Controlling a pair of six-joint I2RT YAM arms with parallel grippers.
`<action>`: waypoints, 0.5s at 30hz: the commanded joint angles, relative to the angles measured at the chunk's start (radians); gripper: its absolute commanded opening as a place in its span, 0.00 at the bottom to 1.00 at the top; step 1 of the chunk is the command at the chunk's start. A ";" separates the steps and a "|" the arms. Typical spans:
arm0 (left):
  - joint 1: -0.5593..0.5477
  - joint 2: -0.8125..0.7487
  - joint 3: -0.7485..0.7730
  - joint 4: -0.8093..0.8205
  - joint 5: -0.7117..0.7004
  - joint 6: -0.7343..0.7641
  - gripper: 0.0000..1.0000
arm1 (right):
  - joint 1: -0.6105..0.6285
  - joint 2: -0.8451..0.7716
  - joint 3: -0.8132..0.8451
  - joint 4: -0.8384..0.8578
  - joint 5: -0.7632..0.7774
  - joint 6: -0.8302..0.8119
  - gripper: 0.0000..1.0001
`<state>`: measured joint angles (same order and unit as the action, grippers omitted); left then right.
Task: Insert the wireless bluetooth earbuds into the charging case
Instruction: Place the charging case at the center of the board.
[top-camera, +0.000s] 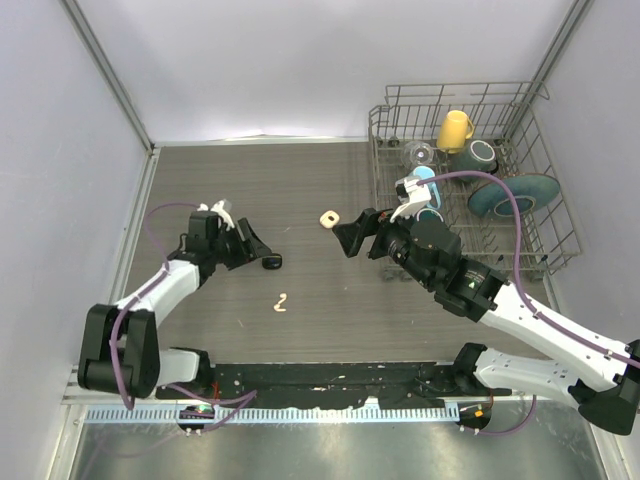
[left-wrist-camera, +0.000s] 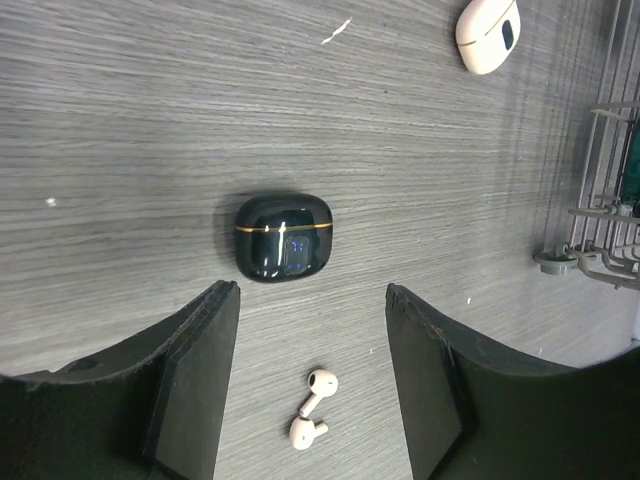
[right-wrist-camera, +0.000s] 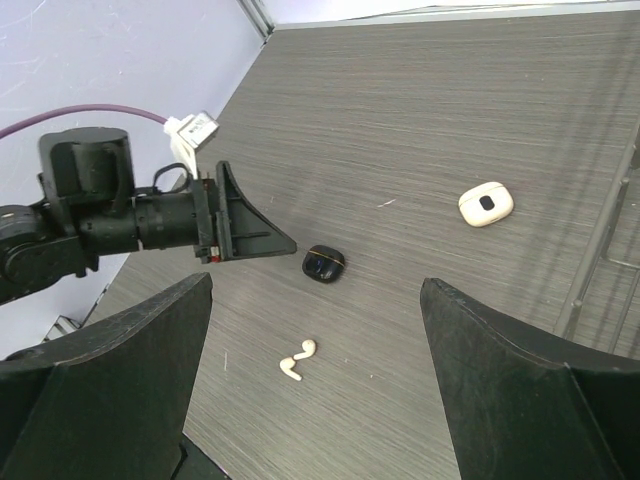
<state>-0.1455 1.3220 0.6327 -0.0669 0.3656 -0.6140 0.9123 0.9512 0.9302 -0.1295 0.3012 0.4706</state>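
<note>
A black charging case (left-wrist-camera: 283, 236) with a gold seam lies closed on the table just beyond the fingertips of my left gripper (left-wrist-camera: 312, 290), whose jaws stand apart with nothing between them. In the overhead view this black case (top-camera: 272, 262) sits right at the left gripper (top-camera: 256, 247). Two cream-white earbuds (top-camera: 281, 302) lie side by side on the table nearer the arms; the left wrist view shows the earbuds (left-wrist-camera: 312, 407) below its jaws. A cream-white charging case (top-camera: 328, 218) rests near my right gripper (top-camera: 352, 236), which hangs wide open and empty above the table (right-wrist-camera: 315, 282).
A wire dish rack (top-camera: 540, 190) fills the back right, holding a yellow mug (top-camera: 455, 130), teal bowls and a glass. Grey walls close in the left side and the back. The right arm's body stretches from the bottom right toward the middle.
</note>
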 joint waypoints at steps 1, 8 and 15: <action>0.004 -0.127 0.045 -0.085 -0.102 0.054 0.64 | 0.000 -0.008 0.036 0.019 0.016 -0.015 0.90; 0.003 -0.334 0.090 -0.169 -0.180 0.072 0.69 | 0.000 0.003 0.042 0.002 0.042 -0.007 0.90; 0.004 -0.566 0.102 -0.090 -0.105 0.085 1.00 | 0.000 0.041 0.068 -0.033 0.073 0.028 0.90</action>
<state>-0.1455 0.8577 0.6918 -0.2195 0.2207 -0.5442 0.9123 0.9691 0.9401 -0.1638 0.3340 0.4755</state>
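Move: The black charging case stands on the board about 4 cm to the right of the left gripper, roughly 1 cm ahead and some 6 cm below. From the left gripper, the pair of white earbuds lies about 9 cm back and 6 cm right, and the white case about 11 cm ahead and 18 cm right, both at table height. From the right gripper, the charging case is roughly 9 cm ahead, 21 cm left and 28 cm below. Lift the left gripper clear of the black charging case, already let go: raise it about 13 cm with increasing speed, easing some 3 cm to the left early on. Tip the fingers up from their steep slant by about 20 degrees on the way, and spread them wide towards the end, touching nothing. ##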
